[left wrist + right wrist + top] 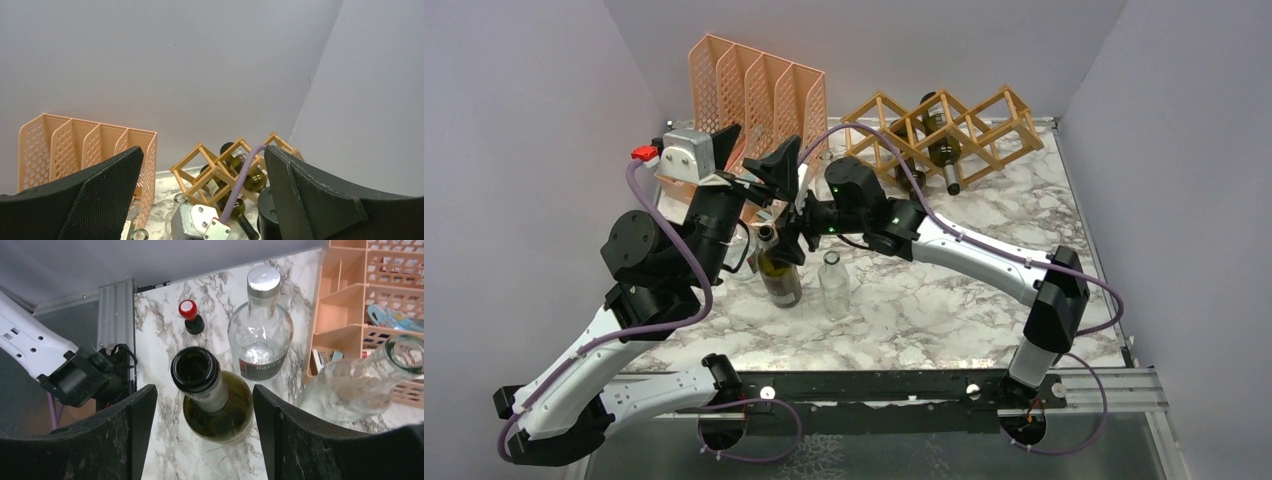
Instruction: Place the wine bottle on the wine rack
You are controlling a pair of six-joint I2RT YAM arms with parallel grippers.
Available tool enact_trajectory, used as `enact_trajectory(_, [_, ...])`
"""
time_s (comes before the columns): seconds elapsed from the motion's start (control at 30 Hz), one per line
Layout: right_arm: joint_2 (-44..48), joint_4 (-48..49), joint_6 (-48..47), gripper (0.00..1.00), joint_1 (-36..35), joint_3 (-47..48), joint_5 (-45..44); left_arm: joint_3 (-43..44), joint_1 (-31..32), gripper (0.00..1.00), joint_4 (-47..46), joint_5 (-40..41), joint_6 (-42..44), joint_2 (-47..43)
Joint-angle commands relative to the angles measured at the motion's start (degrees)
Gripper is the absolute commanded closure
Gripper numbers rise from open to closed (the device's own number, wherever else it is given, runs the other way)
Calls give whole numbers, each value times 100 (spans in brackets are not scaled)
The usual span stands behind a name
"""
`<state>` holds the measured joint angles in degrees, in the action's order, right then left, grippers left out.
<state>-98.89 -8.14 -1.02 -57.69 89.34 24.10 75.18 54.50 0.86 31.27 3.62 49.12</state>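
Note:
A dark green wine bottle (222, 412) stands upright with its mouth open on the marble table (944, 290), seen left of centre in the top view (780, 278). My right gripper (204, 405) is open, one finger on each side of the bottle's neck and shoulder, with gaps on both sides. In the top view it (784, 240) reaches in from the right at the bottle's neck. The wooden wine rack (944, 120) stands at the back right, with dark bottles (944, 150) lying in it. My left gripper (752, 150) is raised, open and empty, and faces the rack (215, 167).
A peach mesh file organizer (759, 90) stands at the back left. A clear bottle with a silver cap (261, 335) and another clear bottle (350, 387) stand close to the wine bottle. A red-topped stopper (190, 316) sits on the table near its edge.

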Motion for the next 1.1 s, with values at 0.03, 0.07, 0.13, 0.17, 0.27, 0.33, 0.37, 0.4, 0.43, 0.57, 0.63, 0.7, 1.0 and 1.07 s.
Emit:
enact_trajectory(0.03, [-364,477,-207,31,-139,360,-148,-98,17,2,-201,176,34,-64])
enact_trajectory(0.07, [-402,534,-229,33,-148,372,-180,-98,17,2,-201,182,38,-64])
enact_trajectory(0.13, [-453,662,-295,36,-189,350,-199,-91,15,2,-194,187,42,-69])
enact_trajectory(0.17, [-470,704,-338,38,-207,340,-203,-84,16,2,-184,193,48,-71])
enact_trajectory(0.27, [-478,779,-438,48,-254,338,-280,-82,17,2,-163,205,43,-86])
enact_trajectory(0.33, [-438,807,-456,62,-260,324,-423,-82,19,2,-153,204,34,-87])
enact_trajectory(0.37, [-396,829,-480,66,-261,291,-523,-82,17,2,-146,198,27,-82])
enact_trajectory(0.4, [-340,881,-492,70,-272,230,-640,-82,17,2,-141,196,16,-78])
enact_trajectory(0.43, [-270,954,-506,73,-276,160,-760,-82,12,2,-135,188,16,-65])
enact_trajectory(0.57, [95,1233,-549,82,-274,-184,-1240,-82,17,2,-121,165,-9,-22])
enact_trajectory(0.63, [299,1356,-550,86,-275,-355,-1464,-67,17,2,-107,116,-37,-4])
enact_trajectory(0.7, [497,1467,-545,88,-272,-522,-1687,-48,12,2,-104,79,-45,21])
enact_trajectory(1.0, [1043,1040,-507,92,-276,-690,-2687,-39,17,2,-121,-1,-107,101])
enact_trajectory(1.07, [1102,873,-497,92,-276,-673,-2921,-38,19,2,-117,-35,-115,138])
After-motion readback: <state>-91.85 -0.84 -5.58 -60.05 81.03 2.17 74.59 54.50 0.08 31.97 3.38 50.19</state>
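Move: About 3 cm to the right hand's left and 1 cm farther out stands the green wine bottle, its middle some 12 cm below the hand. From this hand, with middles about 17 cm below, a small clear bottle is 7 cm right and 2 back, the silver-capped bottle 12 left and 6 ahead, another clear bottle 2 left and 12 ahead. For the left hand, the wine bottle lies 37 cm below, 2 left, 2 back. Reaching about 3 cm left and sinking slightly, the right hand closes its fingers around the wine bottle's neck just below the mouth. Then, keeping the grip, it carries the bottle some 6 cm right, behind the small clear bottle, easing forward 3 cm and rising a couple at the end, while the wrist turns clockwise about 20 degrees and rolls to tip the neck back. ##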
